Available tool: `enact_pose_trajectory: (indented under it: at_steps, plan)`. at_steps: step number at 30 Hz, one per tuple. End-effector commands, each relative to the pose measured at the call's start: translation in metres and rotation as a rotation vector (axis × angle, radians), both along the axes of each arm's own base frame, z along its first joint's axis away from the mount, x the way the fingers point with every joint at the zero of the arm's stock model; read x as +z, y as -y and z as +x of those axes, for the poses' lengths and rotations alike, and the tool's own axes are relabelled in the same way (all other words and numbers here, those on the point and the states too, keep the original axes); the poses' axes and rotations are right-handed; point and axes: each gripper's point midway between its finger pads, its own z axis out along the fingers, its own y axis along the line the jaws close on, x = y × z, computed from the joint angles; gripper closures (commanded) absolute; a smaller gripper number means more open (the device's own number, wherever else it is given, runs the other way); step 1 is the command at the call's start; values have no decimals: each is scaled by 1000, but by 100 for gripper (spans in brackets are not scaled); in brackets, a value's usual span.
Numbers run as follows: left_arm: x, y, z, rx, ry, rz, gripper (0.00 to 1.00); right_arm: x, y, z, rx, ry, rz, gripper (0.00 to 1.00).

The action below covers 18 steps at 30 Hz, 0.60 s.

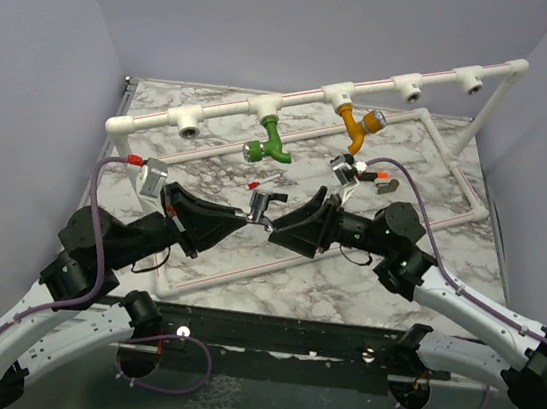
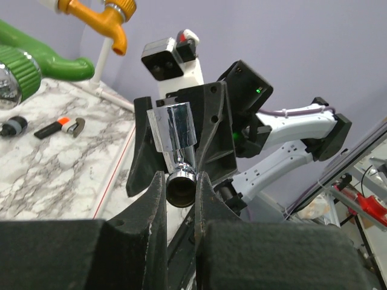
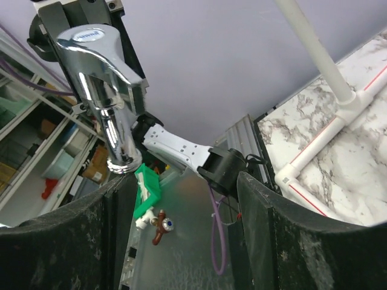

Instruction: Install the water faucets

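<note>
A grey metal faucet (image 1: 265,204) hangs above the middle of the table, and my left gripper (image 1: 252,218) is shut on its round lower end (image 2: 180,184). Its chrome body (image 2: 174,136) rises past the fingertips. My right gripper (image 1: 286,226) faces it from the right and is open. In the right wrist view the faucet (image 3: 103,90) stands just off the tip of one finger (image 3: 118,211), not between the jaws. The green faucet (image 1: 269,144) and the orange faucet (image 1: 358,123) hang from tees on the white pipe rail (image 1: 307,100).
Bare tee outlets sit on the rail at the left (image 1: 191,128) and the right (image 1: 410,86). A lower white pipe frame (image 1: 458,178) lies on the marble table. A red-tipped stick (image 1: 261,183) and an orange-tipped tool (image 2: 57,128) lie behind the grippers.
</note>
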Motion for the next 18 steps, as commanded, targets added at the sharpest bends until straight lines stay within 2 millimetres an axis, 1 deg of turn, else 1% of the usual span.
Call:
enact_pose_trajectory:
  at_steps: [1,5,9,14,18]
  plan:
    - [33,0,-9,-40,79,-132,100,39,-5,-5,67,67,106,30]
    - [39,1,-11,-57,89,-175,100,56,-9,-7,96,95,163,31]
    - [42,0,-11,-50,93,-194,100,71,-6,-16,138,167,205,32]
    - [46,-5,-9,-25,99,-220,100,71,-4,-22,162,191,172,32]
    - [45,-4,-7,-26,97,-218,100,79,-1,-27,175,214,178,32]
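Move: The left fingertips already pinch one end of the chrome faucet, whose middle sits about 1 cm ahead, 2 cm right and 1 cm above that hand; the empty leftmost pipe tee is some 14 cm ahead and 13 cm left of it. From the open right hand the chrome faucet lies roughly 6 cm left, 2 cm back and 2 cm higher. The green faucet is about 13 cm ahead and 6 cm left of the right hand, the orange one 17 cm ahead and 7 cm right, both slightly higher. Keeping its pinch on the chrome faucet, the left hand lifts it about 3.5 cm and tips the fingers up some 10 degrees, then slows to a stop. The right hand, fingers staying open, rises faster, nearly 6 cm, easing left at first and then back about a centimetre while its fingers tilt up and swing slightly back, bringing the gap into line with the faucet's free end; no grip on it yet. ##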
